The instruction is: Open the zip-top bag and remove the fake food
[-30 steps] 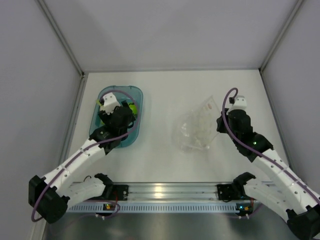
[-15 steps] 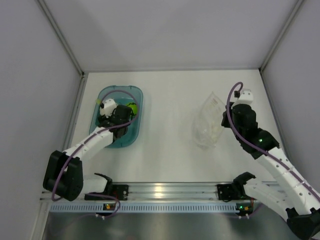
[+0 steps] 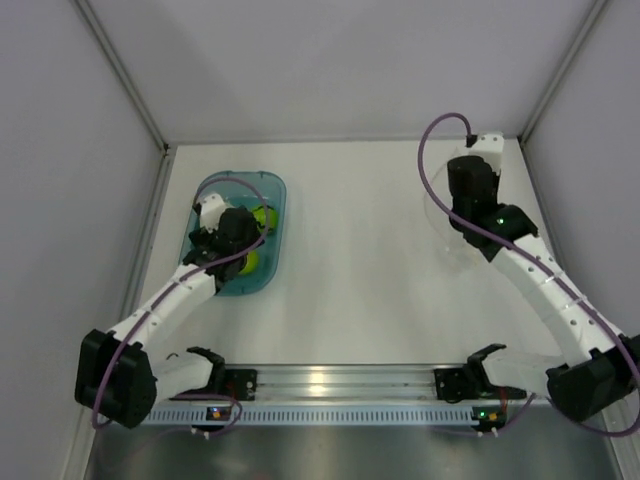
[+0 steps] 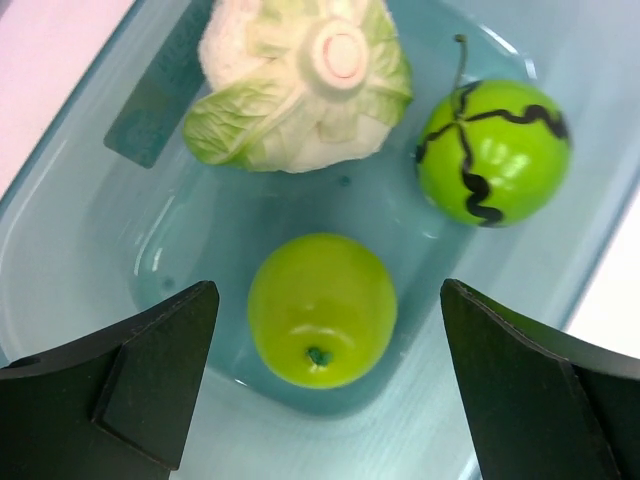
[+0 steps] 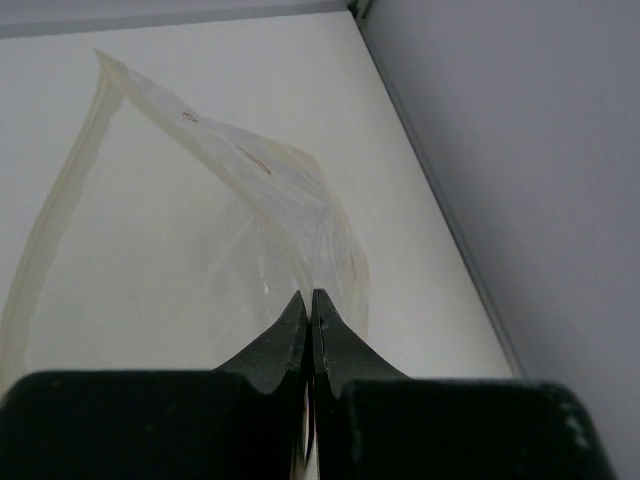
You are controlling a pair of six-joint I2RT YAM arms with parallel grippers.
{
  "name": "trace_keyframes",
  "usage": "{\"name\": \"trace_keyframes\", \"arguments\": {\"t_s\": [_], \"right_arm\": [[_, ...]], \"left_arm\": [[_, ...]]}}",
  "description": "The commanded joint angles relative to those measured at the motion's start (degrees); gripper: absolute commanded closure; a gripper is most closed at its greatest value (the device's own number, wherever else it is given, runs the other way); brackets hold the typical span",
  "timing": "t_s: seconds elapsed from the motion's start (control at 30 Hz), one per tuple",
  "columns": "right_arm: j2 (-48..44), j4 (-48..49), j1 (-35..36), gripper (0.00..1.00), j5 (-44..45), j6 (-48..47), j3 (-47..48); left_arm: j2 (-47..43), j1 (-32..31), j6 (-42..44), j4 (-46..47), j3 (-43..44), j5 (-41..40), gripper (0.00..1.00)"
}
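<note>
The fake food lies in a teal tub (image 4: 110,250): a white-and-pale-green leafy lump (image 4: 300,85), a dark-striped green ball (image 4: 492,150) and a plain lime-green ball (image 4: 322,308). My left gripper (image 4: 325,390) is open above the tub, its fingers either side of the lime ball and not touching it. In the top view it (image 3: 240,256) hovers over the tub (image 3: 240,180). My right gripper (image 5: 310,300) is shut on an edge of the clear zip-top bag (image 5: 200,230), which looks empty. In the top view it (image 3: 458,212) holds the bag (image 3: 442,242) at the back right.
The grey right wall (image 5: 520,150) stands close to my right gripper, and the back wall (image 3: 340,70) is just beyond it. The left wall (image 3: 70,200) runs next to the tub. A metal rail (image 3: 330,385) crosses the near edge.
My right gripper has carried the bag from mid-table to the back right corner. My left gripper has stayed over the tub and shifted slightly; the lime ball now shows below it.
</note>
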Motion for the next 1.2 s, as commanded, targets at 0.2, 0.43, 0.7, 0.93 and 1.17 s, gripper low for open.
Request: {"name": "trace_keyframes", "arguments": {"t_s": [0.2,0.43,0.7,0.93,1.17], "right_arm": [[20.29,4.06,-5.23,1.0,8.19,-8.86,10.88],[32.71,1.51,-5.33,0.99,1.78,-4.29,19.85],[31.06,0.8,-4.27,0.27,-12.55,0.54,23.2],[18.14,0.98,-4.18,0.01,-17.65,2.3,19.78],[-2.24,6.77,-4.36,0.01,-27.32,0.73,4.15]], "left_arm": [[-12.89,0.33,5.13,-4.15,4.81,21.74,0.02],[-14.21,0.33,13.83,-19.87,17.36,28.01,0.02],[-19.4,0.25,19.57,-28.33,22.66,11.86,0.02],[-21.95,0.16,16.57,-23.94,19.14,0.69,0.02],[-25.73,0.77,15.52,-22.01,16.68,-3.98,0.02]]}}
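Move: The right hand's shut fingers pinch the empty zip-top bag, its middle hanging some 10 cm below and 3 cm left of them; the bare table spot for it is about 9 cm ahead and 27 cm down, with the table's right edge 22 cm right of that spot. The open left hand is 7 cm above the green apple, which lies 2 cm back and 1 cm right; the cauliflower is 9 cm ahead, 6 left, the melon 8 ahead, 4 right, both equally low. Still pinching the empty bag, the right hand swings it some 12 cm forward and 9 cm down, well above the table, opens wide to let go, then rises about 14 cm and draws back. The left hand, already open, climbs some 15 cm away from the apple, veering right and turning clockwise, then sweeps back and left past where it started, turning part-way back. ##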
